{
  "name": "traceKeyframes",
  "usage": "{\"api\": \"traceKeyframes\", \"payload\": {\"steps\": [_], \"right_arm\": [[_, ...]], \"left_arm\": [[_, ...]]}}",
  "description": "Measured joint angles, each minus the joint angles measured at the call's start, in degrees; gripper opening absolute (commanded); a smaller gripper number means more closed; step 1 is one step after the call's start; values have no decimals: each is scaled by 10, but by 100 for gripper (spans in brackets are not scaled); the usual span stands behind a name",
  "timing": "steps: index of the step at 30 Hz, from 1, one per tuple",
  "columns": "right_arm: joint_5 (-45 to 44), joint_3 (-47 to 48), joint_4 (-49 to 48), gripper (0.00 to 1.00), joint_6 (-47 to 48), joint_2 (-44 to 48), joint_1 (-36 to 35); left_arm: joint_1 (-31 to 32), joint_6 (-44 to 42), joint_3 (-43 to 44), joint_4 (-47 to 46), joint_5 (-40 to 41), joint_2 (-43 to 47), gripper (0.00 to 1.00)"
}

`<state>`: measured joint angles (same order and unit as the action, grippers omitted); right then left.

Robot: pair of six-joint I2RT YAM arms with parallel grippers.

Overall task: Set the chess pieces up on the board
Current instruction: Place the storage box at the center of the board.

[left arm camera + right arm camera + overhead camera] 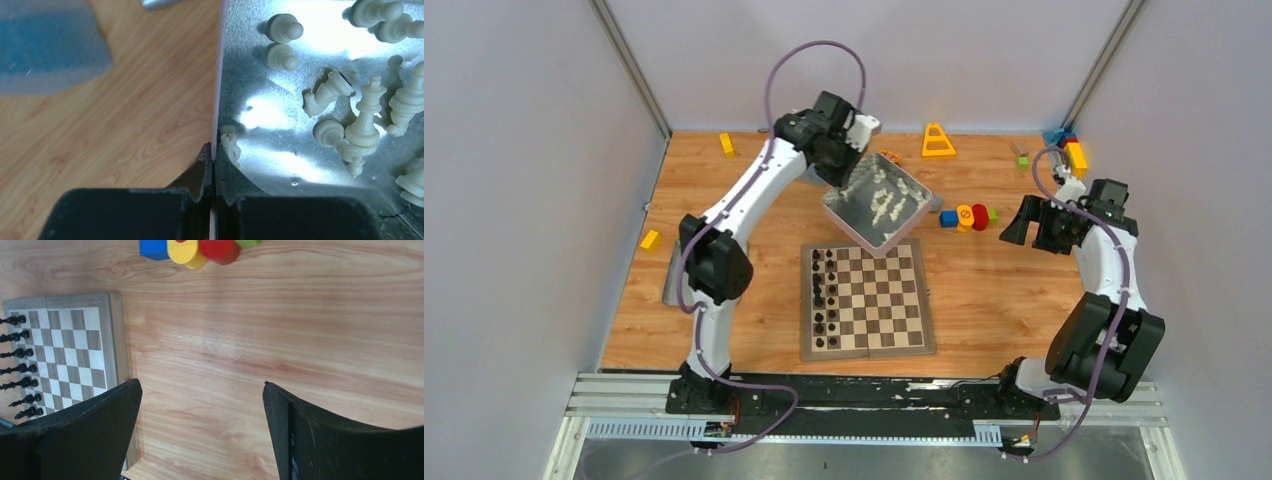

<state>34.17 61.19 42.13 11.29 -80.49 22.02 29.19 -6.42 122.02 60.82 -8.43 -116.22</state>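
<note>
My left gripper (845, 176) is shut on the wall of a shiny metal tin (848, 228), holding it tilted above the far edge of the board (869, 350). In the left wrist view its fingertips (214, 150) pinch the tin's wall (218, 75). Several cream chess pieces (367, 115) lie loose inside the tin, seen from above as a pale cluster (884, 200). Black pieces (822, 295) stand in the board's two left columns. My right gripper (1014, 222) hangs open over bare table right of the board (114, 340), nothing between its fingers (200, 385).
Coloured toy blocks (966, 215) lie just right of the tin. A yellow triangle (938, 140) and more blocks (1069, 152) sit along the back edge. Yellow blocks (650, 239) lie at the left. A flat metal lid (670, 275) rests behind the left arm.
</note>
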Motion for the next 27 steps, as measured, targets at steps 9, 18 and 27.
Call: {"api": "traceKeyframes", "payload": {"steps": [9,18,27], "right_arm": [[3,4,31,92,-5,37,102],[10,16,44,92,-10,41,183],[20,16,57,91,-7,48,183]], "left_arm": [[158,18,165,7,2,-190,0],[258,36,235,-23,5,-290,0],[296,40,273,-89,5,-324,0]]}}
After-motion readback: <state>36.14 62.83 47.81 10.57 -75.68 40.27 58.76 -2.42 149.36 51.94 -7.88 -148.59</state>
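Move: The left hand holds the storage box by its rim; the box's middle is about 5 cm back, 9 cm right and 4 cm below it. The clear table right of the board, where the box is taken, lies roughly 19 cm back, 35 cm right and 20 cm down. The board's middle is some 19 cm back and 6 cm right, the toy blocks 3 cm ahead and 32 cm right, both about 19 cm down. From the right hand that clear spot is roughly 9 cm back, 8 cm left and 13 cm below. Still pinching the rim, the left hand carries the storage box about 30 cm right towards the clear table beside the board, drawing back and sinking some 11 cm each and turning about 25 degrees clockwise; the sinking ends early and the sideways travel slows. The empty right hand clears off about 8 cm right, slightly back and up, fingers open, then all but stops. ##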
